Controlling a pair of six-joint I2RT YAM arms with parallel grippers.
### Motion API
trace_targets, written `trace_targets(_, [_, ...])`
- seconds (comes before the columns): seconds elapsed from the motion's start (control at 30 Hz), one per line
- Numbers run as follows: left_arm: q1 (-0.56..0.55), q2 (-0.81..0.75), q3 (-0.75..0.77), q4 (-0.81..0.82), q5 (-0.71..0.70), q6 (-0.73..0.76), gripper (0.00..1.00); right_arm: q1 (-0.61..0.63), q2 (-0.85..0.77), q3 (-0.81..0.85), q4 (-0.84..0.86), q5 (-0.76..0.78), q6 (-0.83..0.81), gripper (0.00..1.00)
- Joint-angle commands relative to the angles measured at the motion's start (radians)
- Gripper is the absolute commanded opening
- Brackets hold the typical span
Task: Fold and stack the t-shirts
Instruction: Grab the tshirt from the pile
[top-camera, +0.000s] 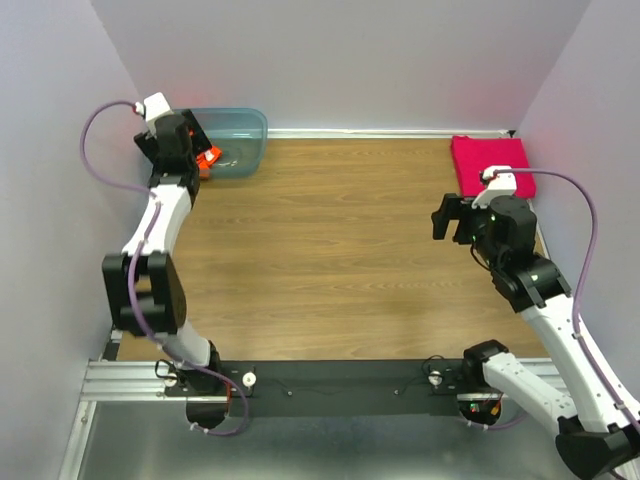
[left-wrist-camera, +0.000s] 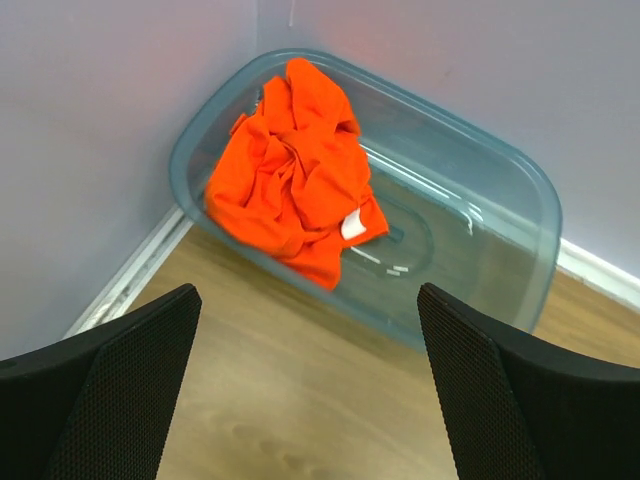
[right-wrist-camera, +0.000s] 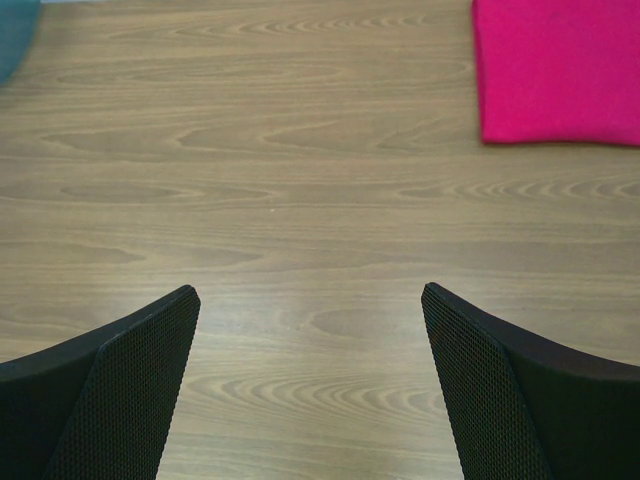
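An orange t-shirt (left-wrist-camera: 295, 170) lies crumpled in the left end of a translucent blue-green tub (left-wrist-camera: 505, 250). In the top view only a patch of the orange t-shirt (top-camera: 209, 157) shows beside the left arm's wrist. My left gripper (left-wrist-camera: 308, 295) hovers open over the wood just short of the tub, holding nothing. A magenta-pink t-shirt (top-camera: 490, 160) lies folded to a neat square at the far right of the table. My right gripper (top-camera: 452, 215) hangs open over bare wood nearer than the pink t-shirt (right-wrist-camera: 560, 70), with nothing between its fingers (right-wrist-camera: 140, 380).
The tub (top-camera: 250, 115) stands in the far left corner against the walls. Pale walls close in the wooden table (top-camera: 330, 250) on the left, back and right. A black rail with the arm bases runs along the near edge.
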Motion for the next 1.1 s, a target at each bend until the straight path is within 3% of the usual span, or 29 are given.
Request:
trace_targets(0.0, [0.034, 0.184, 0.25, -0.033, -0.071, -0.061, 0.96, 0.006, 0.026, 0.029, 0.023, -0.002, 0.056, 1.0])
trace_targets(0.13, [0.057, 0.487, 0.562, -0.24, -0.063, -0.115, 0.91, 0.006, 0.032, 0.014, 0.023, 0.052, 0.111, 1.0])
trace_targets(0.3, [0.063, 0.687, 0.819, -0.367, -0.066, -0.12, 0.86, 0.006, 0.008, -0.012, 0.023, 0.086, 0.168, 1.0])
trace_targets(0.5, [0.104, 0.769, 0.785, -0.314, 0.026, -0.158, 0.73, 0.006, -0.01, -0.026, 0.023, 0.106, 0.214, 1.0])
trace_targets(0.67, [0.118, 0.849, 0.816, -0.33, 0.096, -0.167, 0.7, 0.006, -0.018, -0.037, 0.02, 0.08, 0.234, 1.0])
trace_targets(0.73, [0.12, 0.864, 0.828, -0.329, 0.116, -0.166, 0.51, 0.006, -0.02, -0.037, 0.02, 0.071, 0.238, 1.0])
trace_targets(0.77, [0.12, 0.864, 0.827, -0.328, 0.119, -0.163, 0.49, 0.006, -0.023, -0.037, 0.019, 0.063, 0.239, 1.0])
trace_targets(0.83, [0.121, 0.858, 0.805, -0.3, 0.135, -0.155, 0.31, 0.006, -0.027, -0.037, 0.019, 0.054, 0.24, 1.0])
trace_targets(0.93, [0.127, 0.859, 0.801, -0.292, 0.165, -0.14, 0.2, 0.006, -0.037, -0.04, 0.014, 0.042, 0.242, 1.0])
trace_targets(1.0, [0.126, 0.85, 0.795, -0.285, 0.168, -0.118, 0.02, 0.006, -0.047, -0.04, 0.011, 0.04, 0.24, 1.0])
trace_targets(1.07, [0.126, 0.818, 0.769, -0.266, 0.175, -0.103, 0.0, 0.006, -0.056, -0.043, 0.006, 0.037, 0.24, 1.0])
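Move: The orange t-shirt lies crumpled in the left part of the clear bin, about 18 cm ahead of the left hand, 8 cm to its left and some 19 cm below. The bin's middle is roughly 17 cm ahead of that hand, 2 cm to its left and 20 cm down, so most of the empty space is to the right of the t-shirt. From the right hand the t-shirt is about 38 cm ahead, 70 cm left and 19 cm lower. Still travelling fast with its fingers open, the left hand first sweeps forward and a little left over the near side of the bin, some 15 cm in all, then drops steeply into it towards the orange t-shirt, ending about 17 cm lower. On the way down the fingers tip about 15 degrees further towards the bin floor and narrow gradually, then shut quickly as the descent levels off, the tips meeting on the t-shirt's folds near its white tag and pinching the cloth. ##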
